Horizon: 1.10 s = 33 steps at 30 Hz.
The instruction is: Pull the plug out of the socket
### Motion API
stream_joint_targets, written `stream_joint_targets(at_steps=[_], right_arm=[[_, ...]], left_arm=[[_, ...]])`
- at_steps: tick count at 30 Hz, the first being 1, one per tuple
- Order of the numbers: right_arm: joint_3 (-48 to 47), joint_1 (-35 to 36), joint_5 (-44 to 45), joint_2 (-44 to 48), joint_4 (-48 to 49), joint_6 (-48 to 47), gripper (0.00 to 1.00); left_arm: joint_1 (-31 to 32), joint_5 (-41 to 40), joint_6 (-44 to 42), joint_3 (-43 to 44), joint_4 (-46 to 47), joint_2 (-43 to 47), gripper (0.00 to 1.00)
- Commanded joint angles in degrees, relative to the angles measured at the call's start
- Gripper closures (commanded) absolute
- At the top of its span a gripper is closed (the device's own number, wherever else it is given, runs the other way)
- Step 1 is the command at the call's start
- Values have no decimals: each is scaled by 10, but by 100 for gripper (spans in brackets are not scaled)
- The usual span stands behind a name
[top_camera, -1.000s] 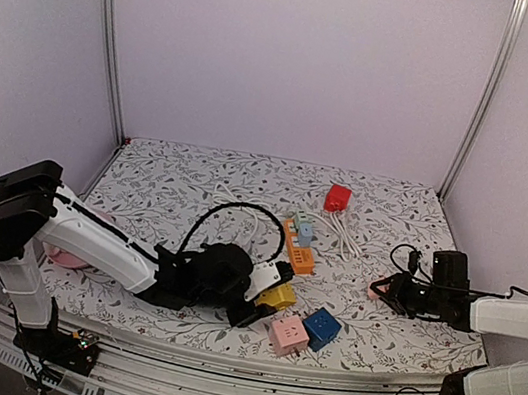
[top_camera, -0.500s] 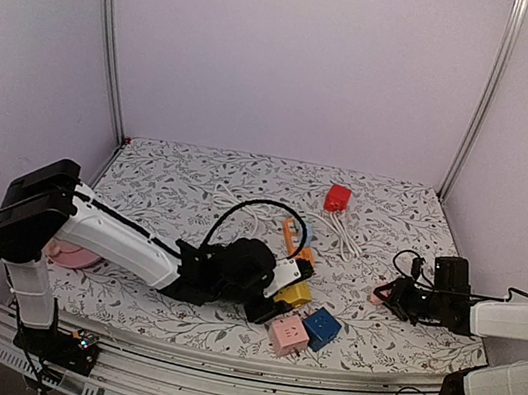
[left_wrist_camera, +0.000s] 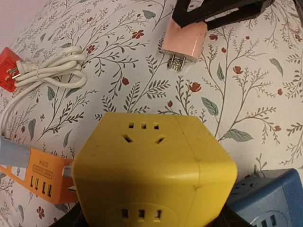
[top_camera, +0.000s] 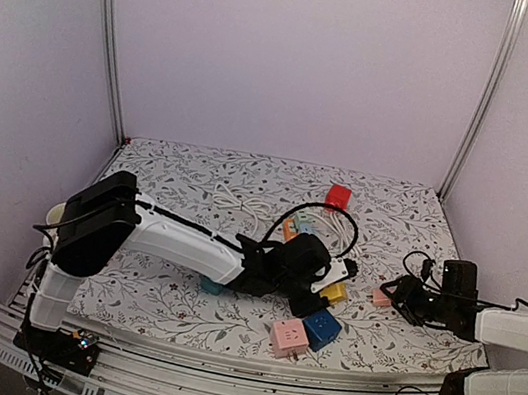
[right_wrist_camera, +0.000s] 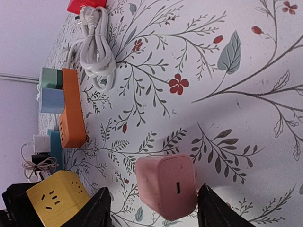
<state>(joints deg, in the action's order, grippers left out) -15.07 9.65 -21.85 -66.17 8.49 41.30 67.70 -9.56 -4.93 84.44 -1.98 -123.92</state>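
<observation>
My left gripper (top_camera: pixel 329 293) is shut on a yellow cube socket (top_camera: pixel 334 292), which fills the bottom of the left wrist view (left_wrist_camera: pixel 151 170); its socket faces are empty. My right gripper (top_camera: pixel 392 298) is shut on a pink plug (top_camera: pixel 381 297) just above the floral table. The plug is apart from the socket, a short way to its right. In the left wrist view the plug (left_wrist_camera: pixel 184 40) shows its bare metal prongs (left_wrist_camera: pixel 176 62) pointing toward the socket. In the right wrist view the plug (right_wrist_camera: pixel 168 187) sits between my fingers, and the yellow socket (right_wrist_camera: pixel 57 198) is at the lower left.
A pink cube socket (top_camera: pixel 288 337) and a blue cube socket (top_camera: pixel 321 328) lie near the front edge. An orange power strip (right_wrist_camera: pixel 71 109) with small adapters, a bundled white cable (right_wrist_camera: pixel 97 42) and a red socket (top_camera: pixel 338 197) lie behind. A black cable (top_camera: pixel 327 213) loops over my left wrist.
My left arm has swung to the right with the yellow socket, ending close to the pink plug. My right gripper has shifted slightly right with the plug.
</observation>
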Motion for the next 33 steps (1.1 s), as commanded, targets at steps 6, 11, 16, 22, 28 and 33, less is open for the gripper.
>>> stream_joint_targets(at_steps=[6, 11, 16, 22, 28, 33], right_arm=[[-16, -3, 46, 84, -81, -30, 8], [-21, -3, 43, 107, -94, -33, 6], [-22, -3, 41, 111, -98, -33, 5], [-22, -4, 35, 112, -98, -37, 1], [-25, -3, 30, 113, -101, -43, 1], [-28, -3, 24, 112, -102, -46, 1]], left_arm=[[-5, 12, -8, 116, -84, -66, 94], [-5, 13, -4, 116, -82, -65, 72], [-5, 16, -3, 114, -78, -62, 49], [-5, 12, -3, 106, -69, -55, 25], [-5, 9, 0, 95, -53, -48, 3], [-5, 6, 4, 77, -32, -29, 3]])
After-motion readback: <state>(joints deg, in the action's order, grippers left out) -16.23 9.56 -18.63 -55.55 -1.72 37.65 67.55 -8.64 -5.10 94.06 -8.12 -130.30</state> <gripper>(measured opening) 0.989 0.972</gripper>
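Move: The yellow socket is still held at the left hand's pads; its set-down spot is bare cloth some 2 cm to the right, 1 cm forward and about 5 cm below. From that hand the blue socket stands about 8 cm back, the pink socket 11 cm back and 6 cm left, the orange strip 9 cm ahead and 7 cm left, all slightly lower. The pink plug lies 1 cm ahead, 1 cm left and 2 cm below the right hand, with the yellow socket 11 cm to its left. The yellow socket is carried the last 2 cm to the right and lowered about 1.5 cm onto the cloth by the left hand, its near finger shoving the blue socket aside; after a short stay, those fingers open wide and let go. Meanwhile the pink plug is left on the table as the right fingers spread fully and back off, rising some 2 cm and drifting about 1 cm right. ##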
